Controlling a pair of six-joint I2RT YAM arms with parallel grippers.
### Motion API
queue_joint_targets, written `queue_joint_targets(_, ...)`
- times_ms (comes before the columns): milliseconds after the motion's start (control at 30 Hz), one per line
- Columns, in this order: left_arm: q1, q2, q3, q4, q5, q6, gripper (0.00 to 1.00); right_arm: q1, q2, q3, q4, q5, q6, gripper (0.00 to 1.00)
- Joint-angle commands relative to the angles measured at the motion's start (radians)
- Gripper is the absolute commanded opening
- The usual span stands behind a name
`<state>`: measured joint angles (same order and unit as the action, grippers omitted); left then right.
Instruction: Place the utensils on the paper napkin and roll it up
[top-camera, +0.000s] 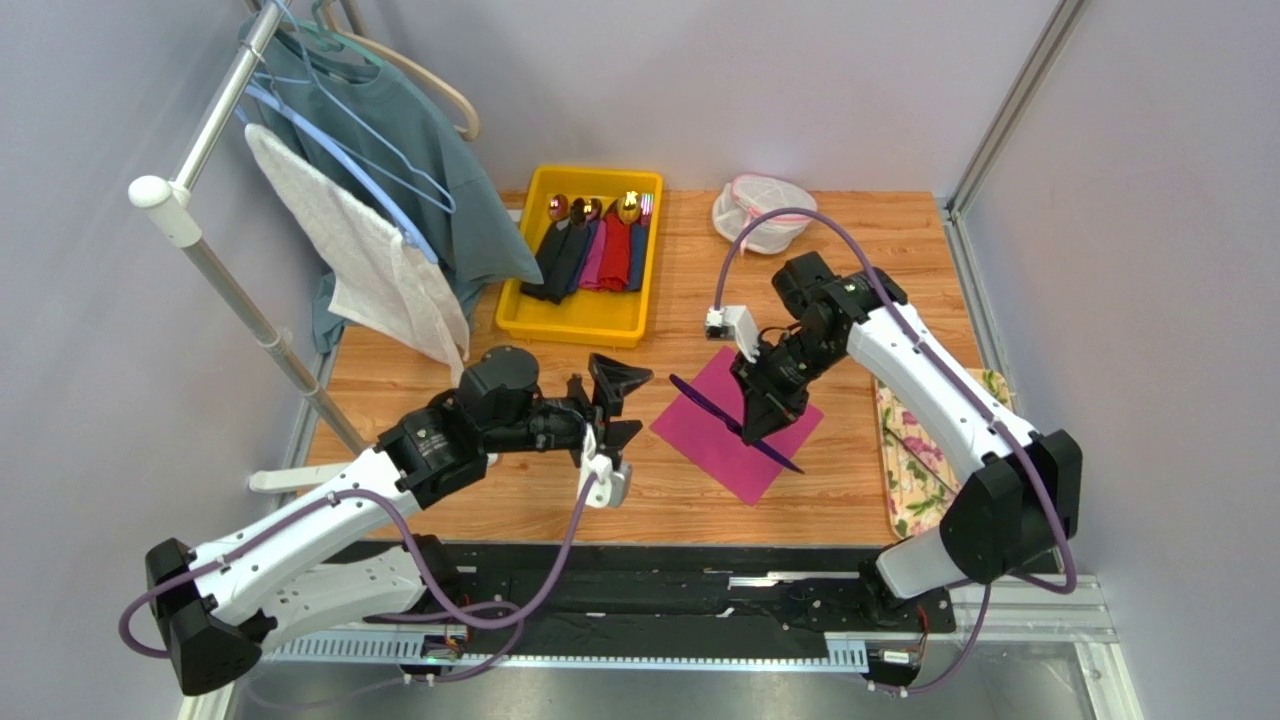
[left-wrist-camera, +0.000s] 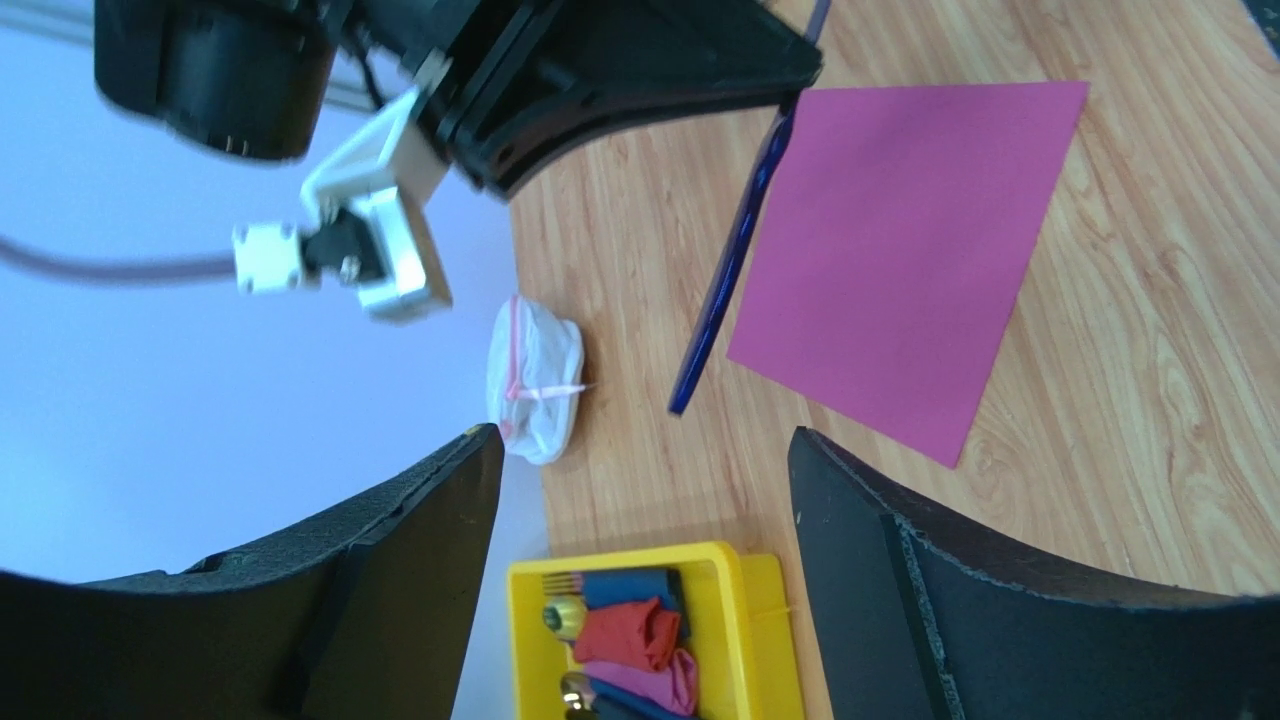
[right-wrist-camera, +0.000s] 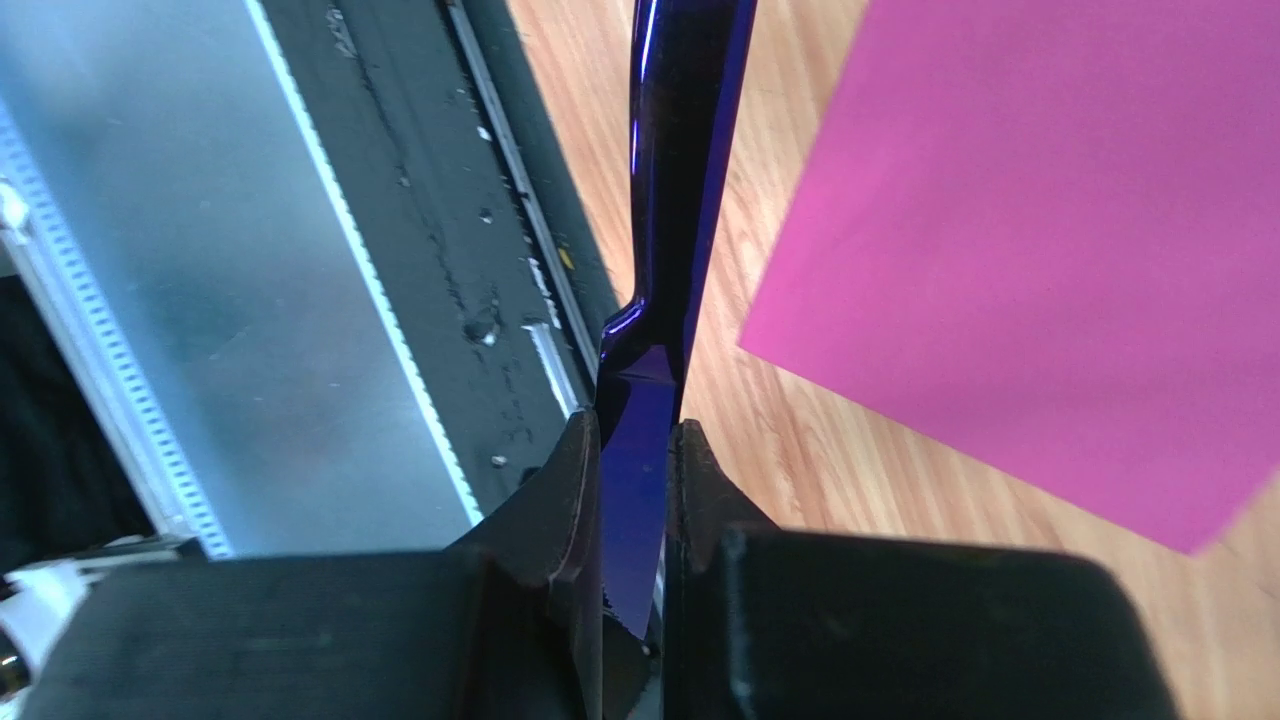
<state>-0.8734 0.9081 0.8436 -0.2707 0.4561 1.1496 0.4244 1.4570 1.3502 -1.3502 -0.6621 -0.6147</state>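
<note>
The magenta paper napkin lies flat on the wooden table, its corners pointing like a diamond in the top view. My right gripper is shut on one slim dark blue utensil. It holds the utensil near its middle, slanted over the napkin's left side. Other dark utensils show in the yellow tray. My left gripper hovers left of the napkin, jaws wide apart with nothing between them.
A yellow tray of sleeved cutlery sits at the back centre. A white mesh pouch lies behind the right arm. A floral cloth is at the right edge. A clothes rack with garments stands at the left.
</note>
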Motion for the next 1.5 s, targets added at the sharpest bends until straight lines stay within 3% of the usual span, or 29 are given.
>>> queue_joint_targets(0, -0.084, 0.02, -0.029, 0.018, -0.068, 0.16, 0.76, 0.057, 0.043, 0.055, 0.002, -0.085, 0.079, 0.0)
queue_joint_targets(367, -0.182, 0.207, -0.003, 0.057, -0.204, 0.209, 0.73, 0.138, 0.085, 0.093, 0.008, -0.131, 0.119, 0.0)
queue_joint_targets(633, -0.197, 0.357, 0.017, 0.088, -0.313, 0.231, 0.58, 0.172, 0.092, 0.093, 0.056, -0.134, 0.148, 0.0)
queue_joint_targets(733, -0.197, 0.371, 0.0, 0.103, -0.317, 0.236, 0.38, 0.172, 0.092, 0.095, 0.057, -0.126, 0.151, 0.0)
queue_joint_targets(767, -0.197, 0.368, -0.014, 0.105, -0.309, 0.236, 0.22, 0.171, 0.092, 0.096, 0.057, -0.122, 0.15, 0.0)
queue_joint_targets(833, -0.197, 0.358, -0.027, 0.14, -0.298, 0.216, 0.01, 0.172, 0.1, 0.101, 0.056, -0.119, 0.15, 0.0)
queue_joint_targets(900, -0.197, 0.353, -0.026, 0.149, -0.297, 0.173, 0.0, 0.172, 0.103, 0.11, 0.056, -0.108, 0.156, 0.0)
queue_joint_targets(1000, -0.197, 0.348, 0.008, 0.128, -0.301, 0.05, 0.0, 0.146, 0.098, 0.151, 0.074, -0.048, 0.184, 0.38)
queue_joint_targets(1033, -0.197, 0.341, 0.02, 0.119, -0.306, 0.006, 0.0, 0.127, 0.08, 0.165, 0.083, -0.047, 0.194, 0.62)
queue_joint_targets(1133, -0.171, 0.31, 0.06, 0.091, -0.268, -0.238, 0.0, -0.072, 0.04, 0.198, 0.178, -0.063, 0.291, 0.88)
queue_joint_targets(1267, -0.102, 0.27, 0.101, 0.129, -0.235, -0.722, 0.0, -0.279, -0.036, 0.185, 0.372, -0.076, 0.455, 0.93)
queue_joint_targets(1333, -0.082, 0.259, 0.124, 0.149, -0.267, -0.867, 0.0, -0.358, -0.064, 0.168, 0.42, -0.073, 0.547, 1.0)
queue_joint_targets(1467, -0.082, 0.27, 0.225, 0.137, -0.356, -1.144, 0.0, -0.404, -0.118, 0.223, 0.483, 0.013, 0.604, 1.0)
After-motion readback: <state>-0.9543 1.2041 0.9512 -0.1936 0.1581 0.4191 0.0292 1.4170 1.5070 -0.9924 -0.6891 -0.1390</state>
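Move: The knife in my right fingers points its handle at my left hand. From the left hand that handle is about 10 cm to the right, 3 cm ahead and 11 cm lower. From the right hand it is roughly 5 cm left and 4 cm ahead, nearly level. The napkin's middle lies some 7 cm ahead and 14 cm right of my left hand, on the table 26 cm down; the yellow tray is about 33 cm ahead and 9 cm left. My left hand sinks about 12 cm, easing right towards the knife, and closes its open fingers on the handle. Meanwhile my right hand carries the knife 5 cm left and a little back, holds it there, then opens and withdraws forward, right and up, turning clockwise. Once it lets go, my left hand lifts the knife while rolling some 45 degrees and swinging counter-clockwise. ##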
